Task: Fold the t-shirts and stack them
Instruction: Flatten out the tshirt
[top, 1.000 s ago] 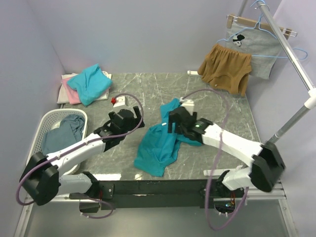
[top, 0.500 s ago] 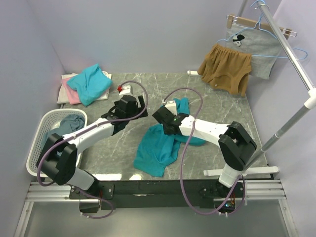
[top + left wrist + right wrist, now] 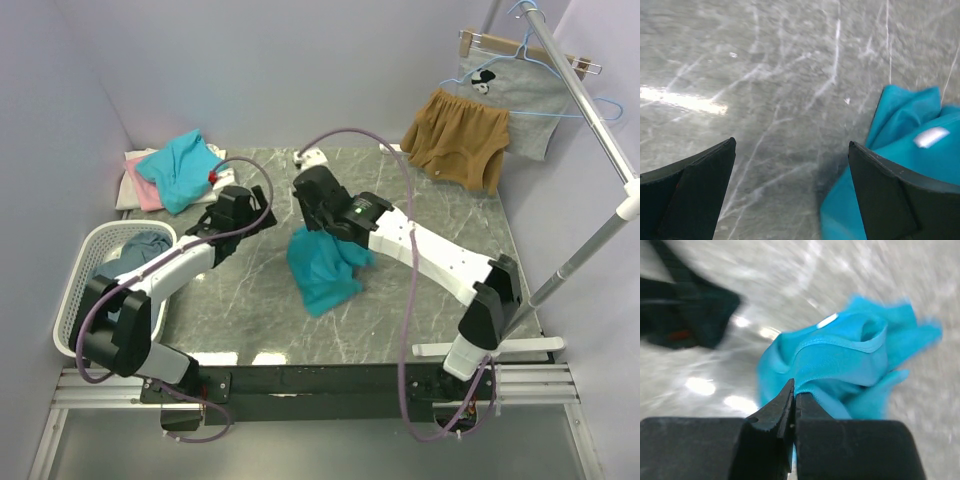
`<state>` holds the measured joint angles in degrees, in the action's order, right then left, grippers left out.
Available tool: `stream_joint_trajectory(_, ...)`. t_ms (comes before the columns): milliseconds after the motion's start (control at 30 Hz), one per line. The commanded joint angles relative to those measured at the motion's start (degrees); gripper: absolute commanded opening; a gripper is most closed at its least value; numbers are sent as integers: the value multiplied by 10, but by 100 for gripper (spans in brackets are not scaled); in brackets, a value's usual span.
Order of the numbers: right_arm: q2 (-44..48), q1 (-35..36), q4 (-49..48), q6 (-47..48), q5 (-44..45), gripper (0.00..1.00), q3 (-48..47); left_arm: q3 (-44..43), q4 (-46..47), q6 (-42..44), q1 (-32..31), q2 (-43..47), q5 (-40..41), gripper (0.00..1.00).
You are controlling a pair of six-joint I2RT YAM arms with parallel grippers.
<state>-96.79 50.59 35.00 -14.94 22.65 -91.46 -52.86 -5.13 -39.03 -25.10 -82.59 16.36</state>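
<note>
A teal t-shirt (image 3: 322,268) hangs bunched from my right gripper (image 3: 308,230) over the middle of the table, its lower part on the marble. In the right wrist view the right gripper (image 3: 794,390) is shut on a hemmed edge of this t-shirt (image 3: 840,360). My left gripper (image 3: 258,203) stands open just left of it, with only bare table between its fingers. The left wrist view shows the left gripper (image 3: 791,144) wide apart, the t-shirt (image 3: 910,155) by its right finger (image 3: 890,195). More t-shirts, teal (image 3: 180,165) over pink (image 3: 143,192), lie piled at the back left.
A white basket (image 3: 72,275) at the left edge holds a slate-blue garment (image 3: 130,262). Tan shorts (image 3: 455,138) and a grey printed garment (image 3: 515,95) hang from a rail (image 3: 590,110) at the back right. The purple walls close in on three sides.
The right gripper has shut on the teal t-shirt and pulled it up and toward the back left, gathering it into a bunch. The left gripper has moved back and left, still open.
</note>
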Motion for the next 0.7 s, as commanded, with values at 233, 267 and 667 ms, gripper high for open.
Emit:
stream_joint_trajectory(233, 255, -66, -36, -5, 14, 1, 211, 24, -8, -11, 41, 81, -10, 100)
stream_joint_trajectory(267, 262, -85, -28, -31, 26, 9, 238, 26, -8, -11, 42, 84, -12, 99)
stream_joint_trajectory(667, 310, -103, -8, -150, 92, 100, 386, 28, 23, 19, 42, 60, -87, 99)
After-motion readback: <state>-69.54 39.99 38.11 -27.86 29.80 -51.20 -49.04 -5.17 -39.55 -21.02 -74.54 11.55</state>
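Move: My right hand is about 17 cm above the table, still pinching the t-shirt. The bunched shirt's middle is roughly 7 cm back, 4 cm right and 12 cm lower. The bare table I swing it over is some 10 cm back and 16 cm right; the folded stack is about 16 cm ahead and 27 cm left. From my open left hand, that bare table is roughly 27 cm right, 15 cm back and 9 cm below. I fling the t-shirt out with my right hand: first up about 6 cm, then a fast sweep right, sinking and drawing back, to end some 19 cm right and 10 cm lower. Midway through the sweep I open the fingers wide and let go of the cloth, turning the hand clockwise. My left hand, open and empty, eases a few centimetres up and left. ##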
